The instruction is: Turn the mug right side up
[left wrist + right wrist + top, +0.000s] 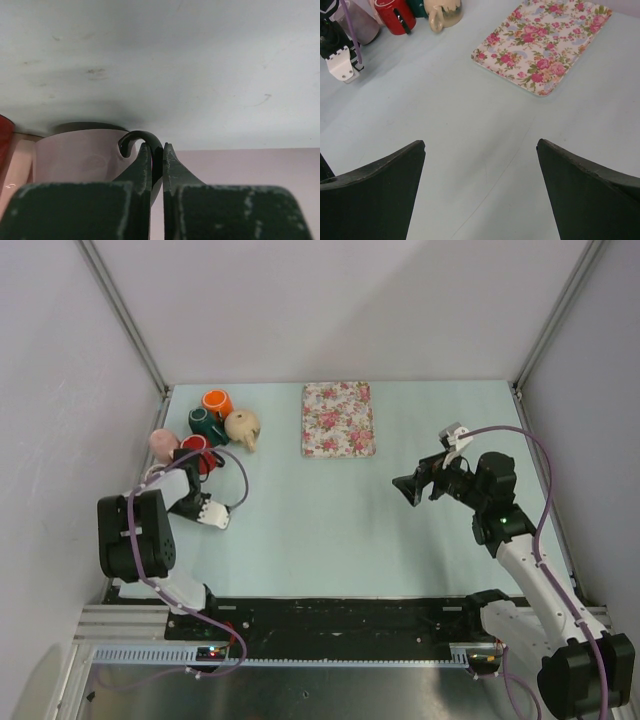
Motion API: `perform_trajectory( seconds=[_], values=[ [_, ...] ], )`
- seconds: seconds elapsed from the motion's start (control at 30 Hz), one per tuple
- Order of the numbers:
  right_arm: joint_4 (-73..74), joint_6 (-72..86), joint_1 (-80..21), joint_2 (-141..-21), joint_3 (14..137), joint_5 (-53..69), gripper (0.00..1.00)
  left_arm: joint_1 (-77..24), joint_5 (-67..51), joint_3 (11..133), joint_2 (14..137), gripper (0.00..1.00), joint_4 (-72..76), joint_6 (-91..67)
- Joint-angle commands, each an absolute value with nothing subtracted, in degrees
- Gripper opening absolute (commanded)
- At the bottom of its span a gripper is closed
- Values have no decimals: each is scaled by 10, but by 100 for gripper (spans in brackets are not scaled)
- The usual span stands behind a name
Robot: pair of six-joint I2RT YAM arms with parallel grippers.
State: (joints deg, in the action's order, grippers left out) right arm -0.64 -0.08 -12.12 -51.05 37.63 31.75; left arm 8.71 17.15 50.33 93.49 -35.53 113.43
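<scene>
A pale pink mug [80,160] with a dark handle [145,137] fills the lower left of the left wrist view. It stands against the table with a dark band where it meets the surface. My left gripper [156,146] is shut on that handle, its two fingers pinching the thin loop. From above, the pink mug [162,443] sits at the far left of the table, with the left gripper [180,455] beside it. My right gripper [412,485] hangs open over the right half of the table, and nothing lies between its fingers [395,170].
A red mug [199,454], a green mug [206,422], an orange mug [217,401] and a beige mug [242,428] cluster tightly around the pink one. A floral mat [338,418] lies at the back centre. The enclosure's left wall is close to the mugs.
</scene>
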Motion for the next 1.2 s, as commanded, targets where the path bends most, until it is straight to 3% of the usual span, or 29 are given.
perform_trajectory(
  seconds=[0.0, 0.43, 0.87, 1.17],
  values=[
    [-39, -3, -117, -502, 395, 332, 100, 60, 125, 489, 904, 0, -362, 1482],
    [-77, 125, -129, -540, 396, 285, 100, -109, 22, 606, 890, 0, -393, 1014],
    [-130, 195, -171, -602, 396, 294, 100, -162, -107, 697, 864, 0, -496, 834],
    [-236, 395, -208, -742, 416, 296, 100, -197, -205, 781, 851, 0, -515, 701]
  ],
)
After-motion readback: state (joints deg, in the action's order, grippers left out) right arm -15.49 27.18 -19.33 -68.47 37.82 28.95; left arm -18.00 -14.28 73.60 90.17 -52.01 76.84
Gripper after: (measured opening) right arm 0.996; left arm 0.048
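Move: My left hand already has the inverted grey mug by its handle, the body about 6 cm ahead and about level. The clear table it is bound for lies some 35 cm to my right. The red mug stands about 10 cm ahead and 9 cm right of this hand, the pink mug 14 cm straight ahead. From my open right hand the grey mug is roughly 65 cm left, 8 cm ahead and 20 cm below. Keeping my pinch on the handle, I sweep my left hand about 25 cm right, out of the mug cluster, staying low at first and then climbing some 9 cm. My wrist rolls about 40 degrees, left side dropping, to tip the mug's mouth out to the right. My right hand, fingers wide open, eases about 6 cm left and 4 cm down towards the mug, tilting downward. ##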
